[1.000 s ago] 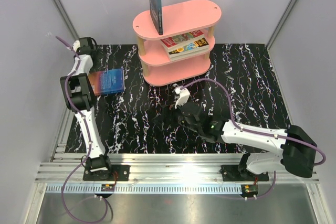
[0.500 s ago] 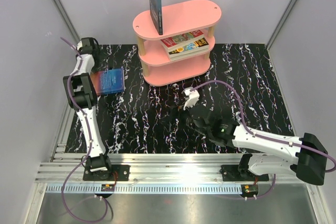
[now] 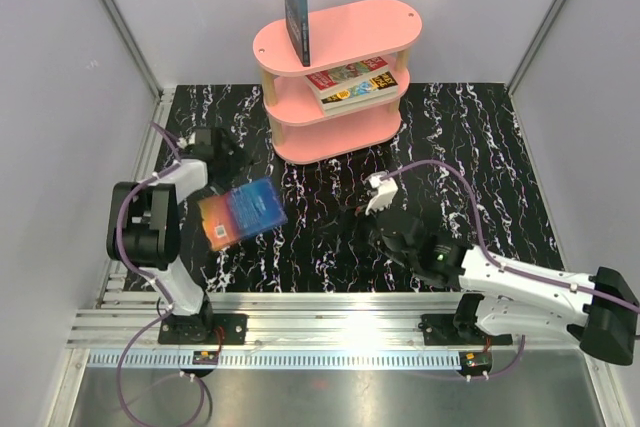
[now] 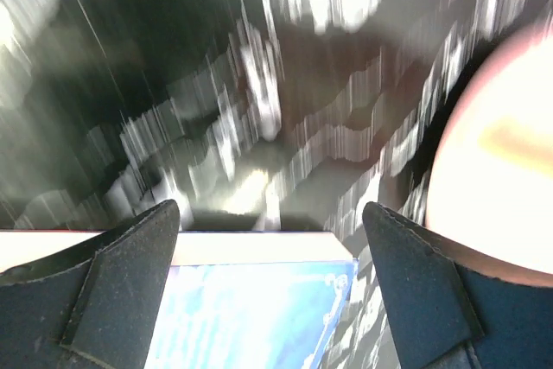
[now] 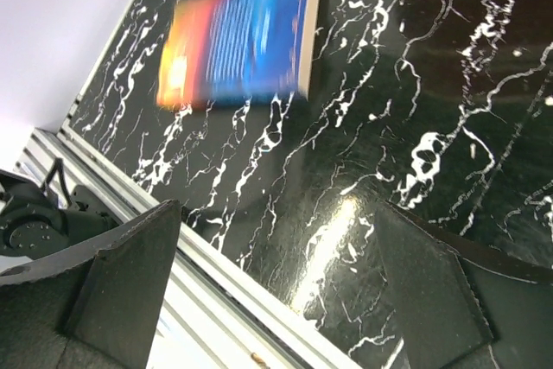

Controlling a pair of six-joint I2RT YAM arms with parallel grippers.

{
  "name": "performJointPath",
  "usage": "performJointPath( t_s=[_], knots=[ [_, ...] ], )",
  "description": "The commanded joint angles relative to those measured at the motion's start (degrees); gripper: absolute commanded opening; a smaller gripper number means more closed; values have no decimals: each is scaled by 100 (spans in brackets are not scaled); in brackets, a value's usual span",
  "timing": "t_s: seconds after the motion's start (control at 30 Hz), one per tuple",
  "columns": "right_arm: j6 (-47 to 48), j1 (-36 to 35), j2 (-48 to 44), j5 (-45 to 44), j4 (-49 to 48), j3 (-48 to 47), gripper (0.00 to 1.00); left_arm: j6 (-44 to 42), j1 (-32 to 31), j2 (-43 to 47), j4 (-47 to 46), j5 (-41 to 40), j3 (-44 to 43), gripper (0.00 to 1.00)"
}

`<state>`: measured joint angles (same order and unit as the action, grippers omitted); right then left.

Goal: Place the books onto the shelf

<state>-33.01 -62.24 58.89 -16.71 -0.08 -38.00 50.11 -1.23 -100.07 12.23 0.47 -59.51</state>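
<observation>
A blue and orange book (image 3: 245, 212) lies askew on the black marbled table, left of centre. In the left wrist view this book (image 4: 251, 308) shows low between the fingers of my left gripper (image 4: 270, 209); its right corner stands clear of the right finger. The left gripper (image 3: 225, 144) is open, just behind the book. My right gripper (image 3: 365, 212) hangs open and empty over mid-table, and its camera sees the book (image 5: 238, 36) blurred. The pink shelf (image 3: 360, 27) stands at the back. A dark blue book (image 3: 297, 7) stands upright on its top board, and two books (image 3: 352, 84) lie on the middle tier.
Aluminium rails (image 3: 330, 322) run along the near edge of the table, also seen in the right wrist view as rails (image 5: 104, 187). Pale enclosure walls close in left, right and back. Purple cables loop off both arms. The shelf (image 4: 501, 144) fills the right of the left wrist view.
The left arm has swung from the back left corner toward the middle. The blue and orange book has moved nearer the front, to the right, and turned. The right arm has drawn back to the right.
</observation>
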Motion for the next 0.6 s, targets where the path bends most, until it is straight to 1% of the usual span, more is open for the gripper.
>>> performJointPath(
  t_s=[0.0,0.07,0.13,0.17,0.2,0.27,0.3,0.37,0.4,0.43,0.5,0.57],
  knots=[
    [-344,-43,-343,-342,-19,161,100,315,-288,628,-396,251,562,91],
    [-626,-34,-387,-281,148,318,100,272,-464,883,-450,313,817,91],
    [-1389,-34,-256,-167,61,512,100,79,-570,1024,-266,139,853,91],
    [-1714,-43,-151,104,-235,835,100,35,-640,1077,-230,85,896,91],
    [-2344,-43,181,272,-935,1064,100,-44,-659,1173,-221,85,966,91],
    [-2988,-69,726,754,-1938,1686,100,-89,-685,1235,-308,111,1221,91],
    [-3357,-69,1477,931,-3049,1795,100,-115,-685,1271,-370,190,1318,91],
    [-3518,-78,2237,1404,-3961,1727,100,-124,-685,1280,-598,304,1659,91],
    [-3588,-61,2867,1538,-4765,1665,100,-115,-676,1280,-677,365,1757,91],
    [-3641,-78,3160,1661,-5130,1577,100,-124,-685,1297,-800,514,1871,91],
    [-3790,-61,3801,1855,-5658,1243,100,-194,-685,1350,-845,524,2118,91],
    [-3817,-60,4094,1978,-5766,867,100,-273,-685,1464,-836,489,2215,91]
  ],
)
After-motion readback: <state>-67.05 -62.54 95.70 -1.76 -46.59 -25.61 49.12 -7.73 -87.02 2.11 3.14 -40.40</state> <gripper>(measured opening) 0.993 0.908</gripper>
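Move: The orange-and-blue book lies flat with its far edge just behind the left hand's spread fingertips, its middle about 11 cm back, 3 cm right and 1 cm lower. From the right hand, empty and high, the book is some 26 cm left, 9 cm ahead and 15 cm below. The pink shelf's middle stands roughly 12 cm ahead of the left hand, 28 cm right and 12 cm up; its two stacked books are about 12 cm ahead, 30 cm right and 14 cm up. The orange-and-blue book is still being dragged back and right by the left hand, its open fingers hooked over the far edge, quickly at first, then slower, some 8 cm in all with a slight clockwise turn. Towards the book's right side the open right hand first drops about 14 cm, tipping some 30 degrees downward, then sweeps 8 cm left just above the table. ##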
